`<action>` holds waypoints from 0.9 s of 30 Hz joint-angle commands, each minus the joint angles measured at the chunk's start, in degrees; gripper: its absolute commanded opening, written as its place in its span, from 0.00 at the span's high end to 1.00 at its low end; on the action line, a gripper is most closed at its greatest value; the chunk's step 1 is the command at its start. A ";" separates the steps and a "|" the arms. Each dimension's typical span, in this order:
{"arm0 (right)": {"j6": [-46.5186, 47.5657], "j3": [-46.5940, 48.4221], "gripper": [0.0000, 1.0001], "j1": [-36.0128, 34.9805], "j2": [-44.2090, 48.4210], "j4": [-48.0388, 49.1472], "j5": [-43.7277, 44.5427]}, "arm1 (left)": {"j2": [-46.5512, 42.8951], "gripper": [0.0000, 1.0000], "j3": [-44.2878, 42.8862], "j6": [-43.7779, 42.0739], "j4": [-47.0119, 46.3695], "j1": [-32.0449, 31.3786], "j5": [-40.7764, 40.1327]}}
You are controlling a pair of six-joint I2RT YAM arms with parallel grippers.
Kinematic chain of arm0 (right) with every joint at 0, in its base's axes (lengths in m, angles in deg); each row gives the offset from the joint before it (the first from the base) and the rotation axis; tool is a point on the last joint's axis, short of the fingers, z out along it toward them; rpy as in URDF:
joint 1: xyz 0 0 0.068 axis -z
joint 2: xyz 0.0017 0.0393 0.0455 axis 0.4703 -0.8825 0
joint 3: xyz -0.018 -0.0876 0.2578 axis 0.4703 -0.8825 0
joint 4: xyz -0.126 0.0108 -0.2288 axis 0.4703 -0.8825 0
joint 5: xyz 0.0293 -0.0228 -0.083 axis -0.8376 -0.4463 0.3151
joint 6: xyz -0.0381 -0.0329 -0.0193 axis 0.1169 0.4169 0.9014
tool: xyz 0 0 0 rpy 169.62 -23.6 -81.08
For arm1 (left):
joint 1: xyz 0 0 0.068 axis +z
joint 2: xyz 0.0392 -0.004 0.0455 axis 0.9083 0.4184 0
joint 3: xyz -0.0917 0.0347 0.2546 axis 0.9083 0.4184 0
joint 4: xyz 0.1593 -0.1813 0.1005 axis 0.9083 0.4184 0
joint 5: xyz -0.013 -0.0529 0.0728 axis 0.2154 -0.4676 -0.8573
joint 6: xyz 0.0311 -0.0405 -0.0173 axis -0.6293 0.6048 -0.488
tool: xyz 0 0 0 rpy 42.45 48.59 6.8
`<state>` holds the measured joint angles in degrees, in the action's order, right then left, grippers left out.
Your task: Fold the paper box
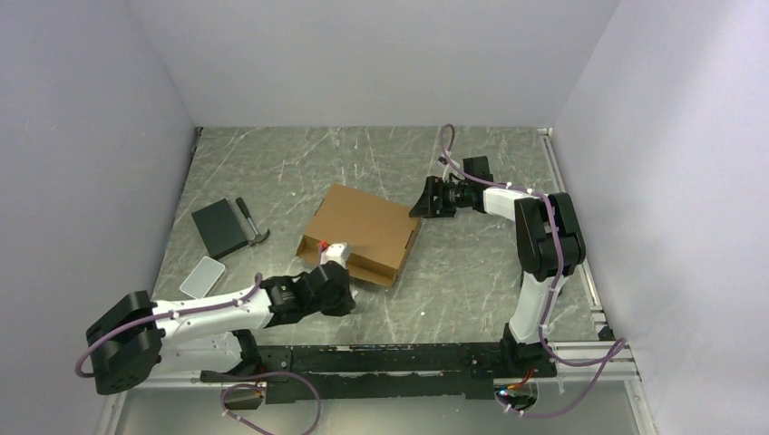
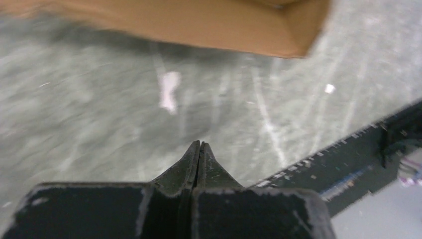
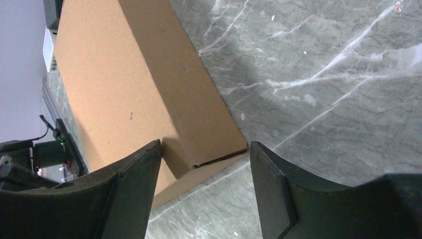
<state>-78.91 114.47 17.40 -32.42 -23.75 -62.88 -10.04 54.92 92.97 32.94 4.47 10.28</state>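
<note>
The paper box [image 1: 363, 231] is a shallow brown cardboard box lying mid-table, its near-left end still open. My left gripper [image 1: 345, 299] hovers just in front of the box's near edge. In the blurred left wrist view that gripper [image 2: 200, 144] is shut with nothing in it, and the box [image 2: 199, 25] lies just beyond it. My right gripper [image 1: 422, 204] is at the box's far right corner. In the right wrist view this gripper [image 3: 205, 144] is open, and a corner of the box [image 3: 124, 74] lies between its fingers, touching both.
A small white and red part of my left arm shows over the box's open near-left corner. A black pad [image 1: 220, 228], a small hammer-like tool [image 1: 252, 222] and a white rectangle [image 1: 202, 276] lie at the left. A black rail [image 1: 408, 358] runs along the near edge.
</note>
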 commanded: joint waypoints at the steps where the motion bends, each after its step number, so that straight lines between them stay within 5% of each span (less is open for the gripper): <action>1: 2.62 0.10 0.32 -1.01 -2.22 -3.16 2.82 | -3.86 1.00 1.84 9.43 10.45 2.88 -11.18; 18: 2.48 0.10 0.32 -1.21 -2.47 -3.19 2.59 | -7.79 1.00 12.76 8.61 -6.91 38.82 -1.80; 27: 2.90 0.45 0.32 -1.56 -2.83 -3.62 2.63 | 5.29 1.00 5.72 1.82 -19.80 43.42 9.35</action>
<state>-78.78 114.84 17.35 -32.94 -23.80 -63.49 -9.78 65.47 99.05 21.12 47.59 12.45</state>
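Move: Ahead and to the left of the left hand, the small end flap at the paper box's near left corner lies about 15 cm farther out, 16 cm left and 4 cm lower. The box's near right corner is some 6 cm ahead and 13 cm right, and the hammer's head about 21 cm ahead and 28 cm left. From the right hand, that flap lies about 37 cm left and 11 cm back. Sweeping left along the box's open front edge and then forward, the left hand carries its shut fingers some 16 cm left and 12 cm forward to the small end flap, sinking about 4 cm early on and turning nearly 50 degrees counter-clockwise. The fingertips arrive right beside the flap's edge; the right hand stays, its open fingers still astride the far right corner. ##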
